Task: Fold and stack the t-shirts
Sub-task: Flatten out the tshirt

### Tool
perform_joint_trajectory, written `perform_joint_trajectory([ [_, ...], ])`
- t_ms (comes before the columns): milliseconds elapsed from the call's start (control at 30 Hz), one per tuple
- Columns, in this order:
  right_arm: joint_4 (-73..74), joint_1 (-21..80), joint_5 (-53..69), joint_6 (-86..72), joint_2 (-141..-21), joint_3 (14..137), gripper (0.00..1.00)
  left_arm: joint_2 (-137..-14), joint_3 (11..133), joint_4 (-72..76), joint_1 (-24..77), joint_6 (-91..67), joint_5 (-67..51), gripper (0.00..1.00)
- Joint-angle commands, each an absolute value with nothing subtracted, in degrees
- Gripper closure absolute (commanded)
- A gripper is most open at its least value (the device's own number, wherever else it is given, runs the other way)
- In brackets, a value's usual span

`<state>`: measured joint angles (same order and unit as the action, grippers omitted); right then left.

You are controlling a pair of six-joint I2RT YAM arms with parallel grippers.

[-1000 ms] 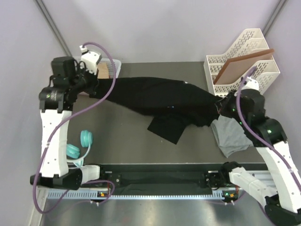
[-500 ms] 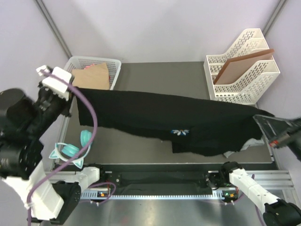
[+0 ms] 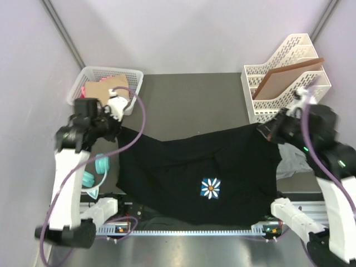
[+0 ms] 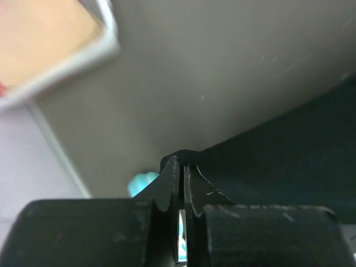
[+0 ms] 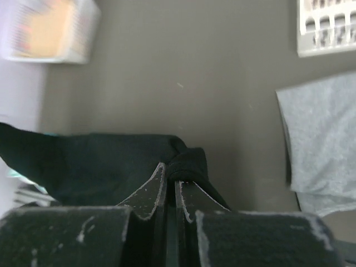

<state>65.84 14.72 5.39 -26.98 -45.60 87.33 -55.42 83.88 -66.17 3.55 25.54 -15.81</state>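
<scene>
The large black t-shirt (image 3: 189, 172) hangs spread between my two arms, its blue-and-white flower print (image 3: 210, 188) facing up near the table's front edge. My left gripper (image 3: 119, 129) is shut on the shirt's left top corner (image 4: 181, 157). At the shirt's right top corner (image 5: 189, 161) my right gripper (image 3: 266, 129) is also shut, on bunched black cloth. The light grey t-shirt (image 3: 295, 164) lies folded on the table at the right, partly under my right arm, and it shows in the right wrist view (image 5: 320, 144) too.
A white basket (image 3: 135, 83) with brown paper stands at the back left. A white file rack (image 3: 289, 83) holding a brown board (image 3: 283, 75) stands at the back right. Teal headphones (image 3: 97, 169) lie at the left, beside the shirt.
Both arms have shifted a little over the table, carrying the black t-shirt from a stretched band into a spread sheet with the print showing. The grey t-shirt is still visible at the right.
</scene>
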Motion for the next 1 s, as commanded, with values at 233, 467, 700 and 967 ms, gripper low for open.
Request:
perform_joint_trajectory([
  [233,37.98,14.15,-1.41,-28.39,-66.25,71.81,1.00,-89.00,76.27,-42.45,3.25,26.63,-2.38,1.00],
  [467,31.82,14.06,-0.27,-28.57,-79.79,72.07,1.00,-104.49,86.73,-41.31,3.16,24.35,3.25,0.83],
  [700,29.53,14.06,-2.36,-26.11,-89.98,74.26,1.00,-102.40,83.24,-36.39,3.16,24.52,8.25,0.17],
  [967,32.52,14.06,-6.06,-22.77,-96.33,80.50,0.38,-85.65,75.44,-44.89,7.53,25.92,0.36,0.04],
])
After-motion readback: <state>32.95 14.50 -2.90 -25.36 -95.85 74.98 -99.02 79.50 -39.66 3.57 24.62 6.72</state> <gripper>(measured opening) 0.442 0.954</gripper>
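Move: Both my hands hold the black t-shirt up by its far corners. My left is bound for bare table about 19 cm ahead, 5 cm left and 24 cm down; from that hand the white basket stands some 33 cm ahead and 16 cm left, the headphones 4 cm back and 20 cm left. My right goes to a spot about 22 cm ahead, 3 cm left and 26 cm down; from there the file rack is 13 cm farther out and 18 cm right, the folded grey shirt 15 cm nearer and 18 cm right. I swing both hands forward and down together, 20 to 25 cm each way, fingers tipping down nearly 30 degrees, to lay the shirt out ahead of its trailing body. My left bottoms out first near the basket, opens wide, lets go of its corner and starts lifting a few cm. My right is still sinking as its fingers begin to part around the cloth. ##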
